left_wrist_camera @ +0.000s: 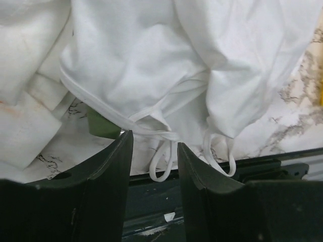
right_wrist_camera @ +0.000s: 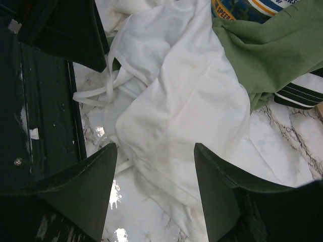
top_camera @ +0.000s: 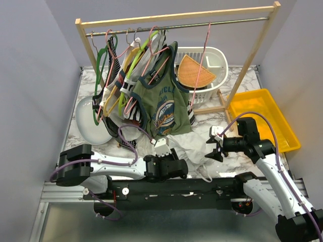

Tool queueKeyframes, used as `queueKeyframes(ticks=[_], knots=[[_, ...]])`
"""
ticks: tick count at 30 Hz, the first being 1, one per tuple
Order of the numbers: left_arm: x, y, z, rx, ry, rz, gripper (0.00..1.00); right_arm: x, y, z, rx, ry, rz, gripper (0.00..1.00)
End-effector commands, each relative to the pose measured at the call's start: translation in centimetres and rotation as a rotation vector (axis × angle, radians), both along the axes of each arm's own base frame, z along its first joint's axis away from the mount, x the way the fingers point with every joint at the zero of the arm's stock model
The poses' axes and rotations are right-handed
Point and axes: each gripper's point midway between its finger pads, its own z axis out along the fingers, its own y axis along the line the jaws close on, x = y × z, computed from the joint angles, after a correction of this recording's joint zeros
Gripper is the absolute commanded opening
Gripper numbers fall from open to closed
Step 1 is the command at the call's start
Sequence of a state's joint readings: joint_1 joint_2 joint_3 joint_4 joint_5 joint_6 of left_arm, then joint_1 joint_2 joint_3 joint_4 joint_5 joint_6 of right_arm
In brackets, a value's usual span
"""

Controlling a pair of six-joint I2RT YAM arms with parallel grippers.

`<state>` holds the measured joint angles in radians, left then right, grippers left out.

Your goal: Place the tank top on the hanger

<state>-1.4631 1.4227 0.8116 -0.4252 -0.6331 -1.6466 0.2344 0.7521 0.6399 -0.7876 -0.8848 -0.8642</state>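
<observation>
The white tank top (top_camera: 194, 148) lies crumpled on the marble table near its front edge. Its thin straps (left_wrist_camera: 162, 164) droop over that edge. My left gripper (top_camera: 182, 166) sits low at the top's left side, jaws apart (left_wrist_camera: 154, 141). One strap loop hangs just beyond its fingertips and nothing is clamped. My right gripper (top_camera: 212, 145) hovers at the top's right side, open (right_wrist_camera: 154, 151), with white cloth (right_wrist_camera: 171, 111) below the gap. A bare thin pink hanger (top_camera: 203, 63) hangs from the rack rod.
The wooden rack (top_camera: 176, 17) holds several hangers and an olive-green tank top (top_camera: 161, 103) that reaches down to the white one. A white basket (top_camera: 214, 55) stands behind it, a yellow bin (top_camera: 262, 116) at right, a white bowl (top_camera: 88, 121) at left. A black rail (right_wrist_camera: 48, 116) runs along the front.
</observation>
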Motion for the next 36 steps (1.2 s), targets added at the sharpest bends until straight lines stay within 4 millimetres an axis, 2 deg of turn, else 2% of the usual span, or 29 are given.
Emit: queueKeyframes(ticks=[1,10,18,25,29,33,34,36], knots=[[0.8,0.9,-0.9,0.066,-0.01,0.094,0.49,0.1,0.0,-0.4,0.002,0.008,-0.009,0.71],[2.3,0.4,-1.4,0.06,0.003,0.132,0.47,0.0,0.0,-0.4,0.003,0.011,-0.008,0.71],[2.3,0.3,-1.7,0.064,0.012,0.129,0.47,0.1,0.0,-0.4,-0.001,0.013,-0.012,0.71],[2.6,0.4,-1.9,0.05,0.001,0.127,0.31,0.0,0.0,-0.5,0.001,0.018,-0.01,0.71],[2.9,1.0,-1.6,0.05,-0.032,0.129,0.12,-0.1,0.0,-0.4,0.003,0.018,-0.005,0.71],[3.3,1.3,-0.9,0.033,-0.073,0.115,0.07,-0.3,0.0,-0.4,0.001,0.02,0.007,0.71],[3.3,1.0,-0.1,0.011,-0.086,0.095,0.06,-0.5,0.1,-0.4,0.002,0.022,0.015,0.71],[3.2,1.3,0.0,0.006,-0.087,0.078,0.08,-1.0,0.1,-0.6,-0.005,0.026,0.048,0.72]])
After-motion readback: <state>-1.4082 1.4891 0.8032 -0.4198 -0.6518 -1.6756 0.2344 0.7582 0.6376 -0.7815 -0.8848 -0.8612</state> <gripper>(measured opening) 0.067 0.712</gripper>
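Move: Just ahead of the left fingertips, about 2 cm farther out and 3 cm lower, lies the near edge of the white tank top. The strap loops lie some 8 cm to the right of that hand and 3 cm back, and a crumpled cream cloth lies about 12 cm to its left and 5 cm ahead, both roughly 4 cm below. From the idle right hand the same edge is about 16 cm left, 2 cm back and 10 cm down. Sinking about 2 cm at first, the left hand then creeps some 2 cm forward to the near edge of the white tank top, turning slightly counter-clockwise. There it holds almost still while the half-open fingers close nearly shut, pinching the edge beside the straps and the bit of green cloth peeping out beneath; only a small drift leftward follows. ##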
